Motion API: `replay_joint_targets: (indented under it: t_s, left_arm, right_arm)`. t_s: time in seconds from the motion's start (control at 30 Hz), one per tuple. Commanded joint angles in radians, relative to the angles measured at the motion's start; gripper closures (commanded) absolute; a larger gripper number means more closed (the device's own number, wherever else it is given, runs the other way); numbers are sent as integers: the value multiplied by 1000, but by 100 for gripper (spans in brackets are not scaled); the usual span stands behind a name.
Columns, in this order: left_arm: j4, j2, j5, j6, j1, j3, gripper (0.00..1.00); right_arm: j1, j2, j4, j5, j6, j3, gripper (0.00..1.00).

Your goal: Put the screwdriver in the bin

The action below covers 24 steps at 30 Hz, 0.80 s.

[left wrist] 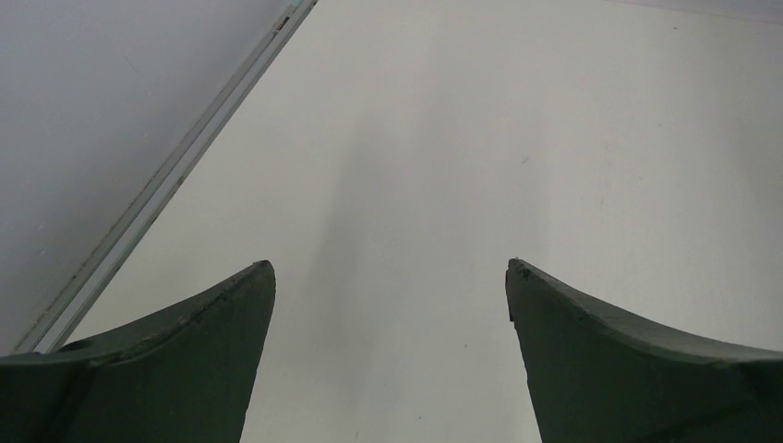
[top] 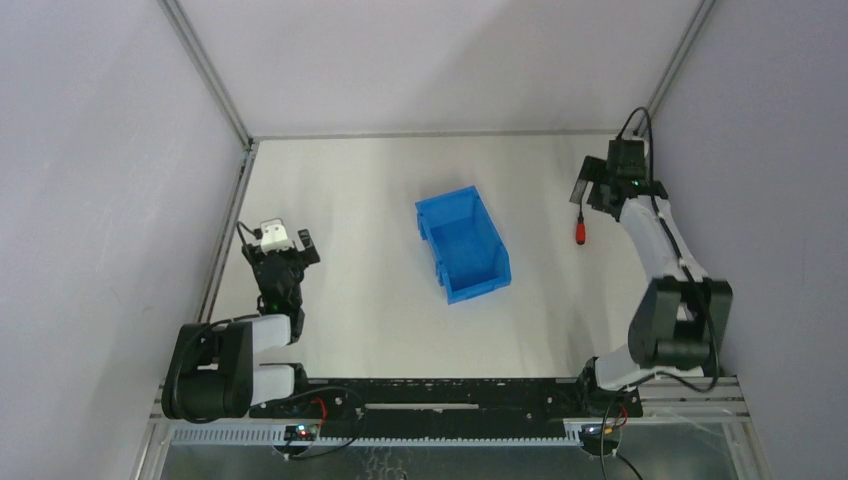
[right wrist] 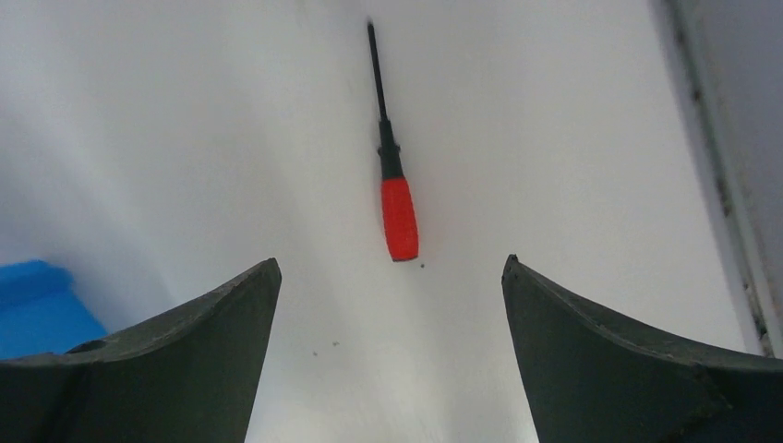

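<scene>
The screwdriver [top: 581, 232], with a red handle and thin black shaft, lies flat on the white table near the right wall. In the right wrist view the screwdriver [right wrist: 399, 219] sits just beyond my fingertips, handle end nearest and shaft pointing away. My right gripper [top: 590, 192] [right wrist: 390, 268] hovers over it, open, with nothing between the fingers. The blue bin [top: 462, 245] stands at the table's middle, its inside bare; one corner of the bin [right wrist: 37, 305] shows at the left of the right wrist view. My left gripper [top: 285, 248] [left wrist: 390, 268] is open over bare table at the left.
A metal frame rail [top: 225, 235] runs along the table's left edge and another rail [right wrist: 716, 166] lies close to the right of the screwdriver. Grey walls enclose the table on the left, back and right.
</scene>
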Motion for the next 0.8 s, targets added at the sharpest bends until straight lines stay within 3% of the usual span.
replay_joint_targets:
  t_s: [0.0, 0.27, 0.5, 0.53, 0.7, 0.77]
  left_arm:
    - [68, -7, 10, 9, 5, 31, 0]
    - [68, -7, 10, 9, 6, 31, 0]
    - [68, -7, 10, 9, 6, 31, 0]
    - [68, -8, 10, 9, 6, 31, 0]
    - [68, -7, 10, 9, 6, 31, 0]
    - [67, -7, 10, 9, 5, 32, 0]
  right_arm:
    - [-7, 176, -188, -52, -14, 106, 4]
    - [-13, 459, -171, -5, -67, 240, 14]
    - [-31, 600, -165, -49, -65, 252, 31]
    - [-34, 611, -167, -57, -66, 247, 36]
    - [-52, 603, -145, -100, -70, 205, 88]
    - [-52, 584, -147, -115, -83, 203, 98]
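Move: The screwdriver lies below and a little beyond the right hand: its middle is about 6 cm ahead, 1 cm to the right and 17 cm down, with the red handle towards the robot and the shaft pointing outward. The blue bin stands roughly 27 cm to the right hand's left, level with it fore and aft and some 14 cm lower. From the left hand the screwdriver is about 69 cm to the right, 9 cm ahead and 9 cm below. The right hand's fingers come to pinch the screwdriver's red handle from both sides, near its dark collar. To get there the hand drops steeply, about 17 cm, edging roughly 2 cm forward, and tips some 30 degrees further down; the fingers narrow gradually on the way and shut most of their gap once it stops low over the table. ##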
